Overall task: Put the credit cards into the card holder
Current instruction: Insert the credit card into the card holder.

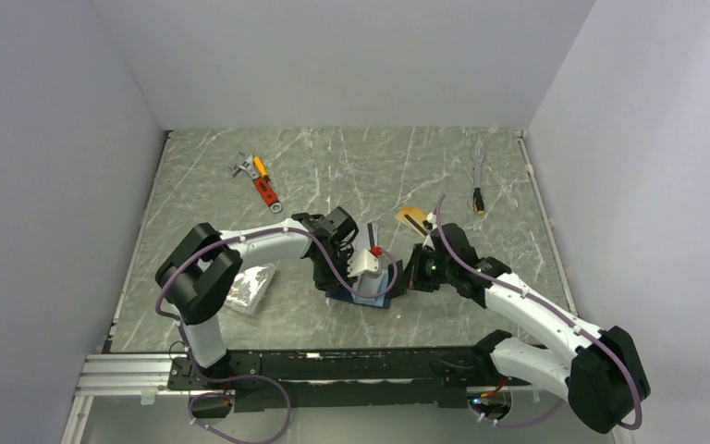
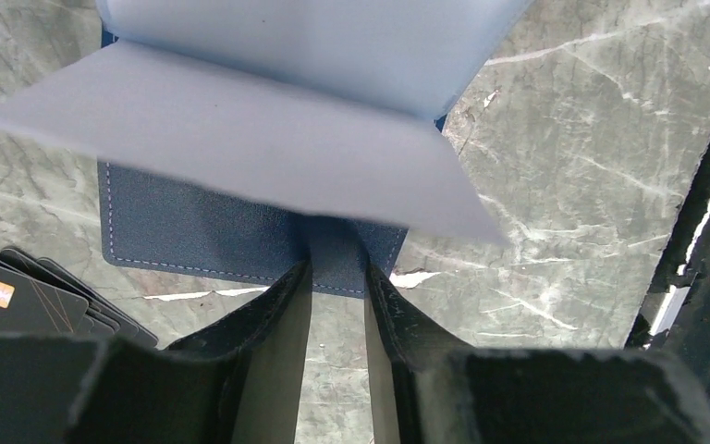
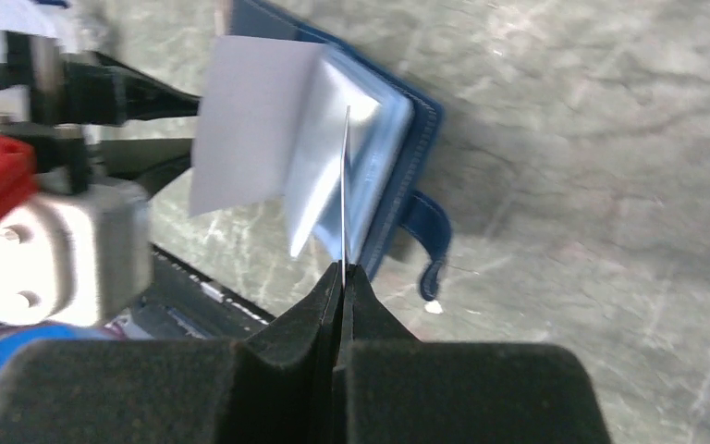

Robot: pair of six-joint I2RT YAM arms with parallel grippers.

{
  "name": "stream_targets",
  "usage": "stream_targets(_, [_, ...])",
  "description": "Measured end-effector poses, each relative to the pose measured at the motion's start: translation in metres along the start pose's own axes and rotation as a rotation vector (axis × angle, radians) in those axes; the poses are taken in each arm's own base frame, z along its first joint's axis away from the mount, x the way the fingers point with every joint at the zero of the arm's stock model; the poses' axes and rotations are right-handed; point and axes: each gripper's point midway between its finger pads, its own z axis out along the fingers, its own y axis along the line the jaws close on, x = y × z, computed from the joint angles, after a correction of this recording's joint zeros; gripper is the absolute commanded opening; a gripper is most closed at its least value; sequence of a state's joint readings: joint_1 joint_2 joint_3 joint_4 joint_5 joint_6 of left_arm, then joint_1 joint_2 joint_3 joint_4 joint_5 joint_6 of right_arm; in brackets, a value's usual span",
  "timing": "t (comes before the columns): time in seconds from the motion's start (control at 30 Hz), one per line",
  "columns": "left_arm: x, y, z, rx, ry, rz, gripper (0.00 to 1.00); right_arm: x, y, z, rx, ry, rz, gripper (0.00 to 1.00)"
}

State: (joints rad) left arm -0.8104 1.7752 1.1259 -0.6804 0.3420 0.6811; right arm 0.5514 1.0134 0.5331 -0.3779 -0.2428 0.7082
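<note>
The navy card holder [image 2: 194,231] lies open on the marble table, one grey inner leaf [image 2: 240,139] lifted. My left gripper [image 2: 337,273] is open, with its fingertips [image 2: 298,277] at the holder's near edge under that leaf and nothing between them but the flat cover. My right gripper [image 3: 344,270] is shut on a thin black credit card [image 3: 344,185], seen edge-on, whose far end reaches in among the holder's pockets [image 3: 370,157]. A black card with a gold chip [image 2: 0,296] lies left of the holder. An orange-gold card [image 1: 413,219] lies behind the right gripper [image 1: 419,270].
An orange-handled wrench [image 1: 261,182] lies at the back left and a small silver wrench [image 1: 478,176] at the back right. A clear plastic packet [image 1: 248,287] sits by the left arm. Grey walls close three sides; a black rail [image 1: 351,365] runs along the near edge.
</note>
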Motion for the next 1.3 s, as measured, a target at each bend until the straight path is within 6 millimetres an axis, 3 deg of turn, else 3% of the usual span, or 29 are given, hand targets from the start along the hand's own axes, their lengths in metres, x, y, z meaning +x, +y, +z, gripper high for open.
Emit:
stream_targets(0.2, [0.0,0.0,0.0,-0.006,-0.005,0.01,0.32,0.002,0.021,0.003,-0.094,0.029,-0.042,0.0])
stream_targets(1.3, [0.002,0.004,-0.002,-0.027,0.01,0.019,0.28,0.052,0.006,0.009,-0.099,0.195,-0.053,0.0])
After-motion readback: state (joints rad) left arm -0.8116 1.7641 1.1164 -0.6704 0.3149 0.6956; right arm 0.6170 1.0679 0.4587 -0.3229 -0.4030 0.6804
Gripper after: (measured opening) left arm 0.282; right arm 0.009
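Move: The right hand has a black credit card edge-on in its shut fingers. The card holder's clear sleeves, spread open, lie about 8 cm to its left, 2 cm back and 6 cm below. The white cards lie roughly 10 cm ahead and 9 cm left of this hand, the yellow cards some 13 cm ahead and 2 cm right. From the left hand, which is down on the holder's left cover, the sleeves are about 9 cm to the right and 1 cm ahead, with the black cards 11 cm ahead and 2 cm left. Leftwards by some 2 cm with a small lift first, the right hand then draws back about 4 cm and sinks around 3 cm, bringing the card down towards the near right corner of the holder's sleeves. It turns roughly 10 degrees counter-clockwise and keeps its pinch on the card. The left hand stays put, fingers still down on the left cover. ##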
